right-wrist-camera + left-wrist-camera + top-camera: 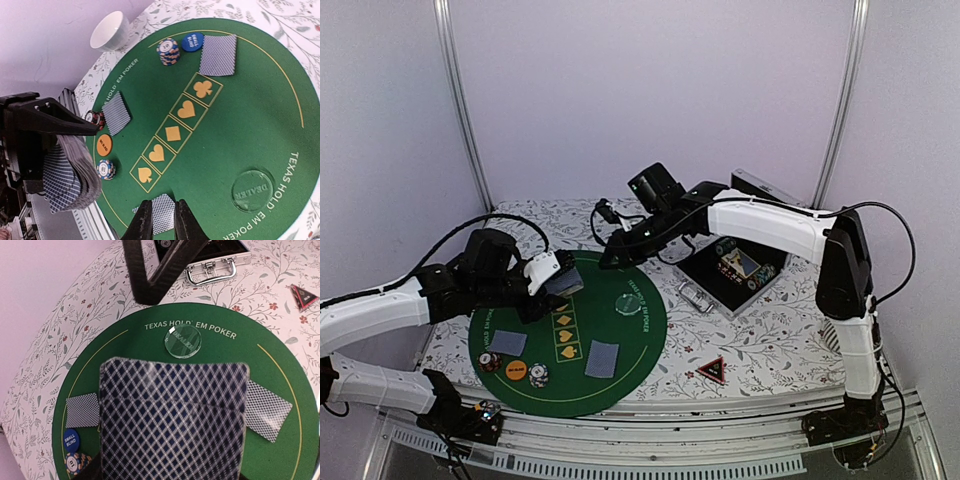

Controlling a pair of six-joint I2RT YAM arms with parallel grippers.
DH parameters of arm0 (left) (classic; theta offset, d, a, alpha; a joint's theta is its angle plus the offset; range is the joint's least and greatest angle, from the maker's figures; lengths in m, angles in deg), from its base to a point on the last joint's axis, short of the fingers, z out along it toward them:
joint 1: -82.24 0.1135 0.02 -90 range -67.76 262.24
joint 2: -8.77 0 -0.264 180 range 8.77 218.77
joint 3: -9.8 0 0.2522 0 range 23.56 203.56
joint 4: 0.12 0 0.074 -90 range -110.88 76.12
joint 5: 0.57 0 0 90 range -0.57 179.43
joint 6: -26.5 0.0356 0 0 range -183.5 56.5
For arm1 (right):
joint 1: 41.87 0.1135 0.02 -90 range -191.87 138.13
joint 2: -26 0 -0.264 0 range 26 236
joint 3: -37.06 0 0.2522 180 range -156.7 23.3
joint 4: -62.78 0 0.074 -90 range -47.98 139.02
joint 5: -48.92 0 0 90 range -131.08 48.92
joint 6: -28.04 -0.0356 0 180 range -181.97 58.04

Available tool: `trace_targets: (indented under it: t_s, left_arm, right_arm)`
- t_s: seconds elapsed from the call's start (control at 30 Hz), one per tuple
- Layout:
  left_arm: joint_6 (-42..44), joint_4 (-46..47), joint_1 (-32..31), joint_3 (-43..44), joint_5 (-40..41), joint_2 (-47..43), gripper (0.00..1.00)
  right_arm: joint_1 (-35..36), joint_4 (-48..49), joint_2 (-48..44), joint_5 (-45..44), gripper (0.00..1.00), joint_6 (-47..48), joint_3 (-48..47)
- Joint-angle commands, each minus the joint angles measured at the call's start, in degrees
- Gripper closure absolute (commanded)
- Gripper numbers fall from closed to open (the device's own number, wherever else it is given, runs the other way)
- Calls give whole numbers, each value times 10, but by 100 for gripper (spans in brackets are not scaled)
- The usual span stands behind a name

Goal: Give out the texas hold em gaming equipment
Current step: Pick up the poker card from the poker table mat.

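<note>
My left gripper (556,284) is shut on a deck of blue-backed cards (172,420) and holds it above the left side of the green mat (638,340). My right gripper (611,257) hangs over the mat's far edge, with its jaws a little apart and empty (163,222). One card (162,212) lies on the mat seen through that gap. Two more cards (217,55) (116,112) lie flat. Beside them are chip stacks (167,51) (106,169), a blue disc (192,41) and an orange disc (104,145). The clear dealer disc (628,302) is near the mat's right edge. The red-black triangle (711,369) lies off the mat.
An open metal case (735,268) sits at the right behind the mat, its handle (210,271) toward the mat. A white cup (110,30) stands beyond the mat's far left edge. Walls close in on three sides of the table.
</note>
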Motion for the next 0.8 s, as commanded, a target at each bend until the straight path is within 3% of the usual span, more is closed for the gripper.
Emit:
trace_targets:
  t_s: [0.0, 0.1, 0.33, 0.5, 0.77]
  left_arm:
    - [1, 15, -6, 4, 13, -8, 52]
    - [0, 16, -6, 4, 26, -8, 52]
    - [-2, 17, -6, 4, 37, -8, 51]
    - [-3, 16, -6, 3, 33, -13, 51]
    - [-4, 16, -5, 4, 28, -18, 51]
  right_arm:
    - [-1, -29, -48, -57, 78, 3, 68]
    - [14, -33, -39, -48, 70, 3, 105]
    - [39, -20, -19, 4, 63, -56, 181]
    - [52, 105, -38, 58, 60, -169, 301]
    - [61, 199, -8, 65, 60, -249, 334]
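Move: Below and behind the right hand lies the poker card, about 13 cm back, level with it sideways and some 18 cm down on the green mat. The dealer disc is roughly 4 cm ahead of that hand and 7 cm to its right; the printed spade square is 11 cm back and 8 cm left. From the left hand, still holding the deck, the card lies about 12 cm back, 9 cm right and 16 cm below. Swooping down about 15 cm and back some 11 cm, with a smaller drift to the right, the right hand goes from above the middle of the mat to just off the poker card's right-hand edge, slowing to a stop low over the felt. On the way the fingers part from nearly shut to under half open, while the wrist rolls some 25 degrees, far side down, and points the fingers more steeply. ##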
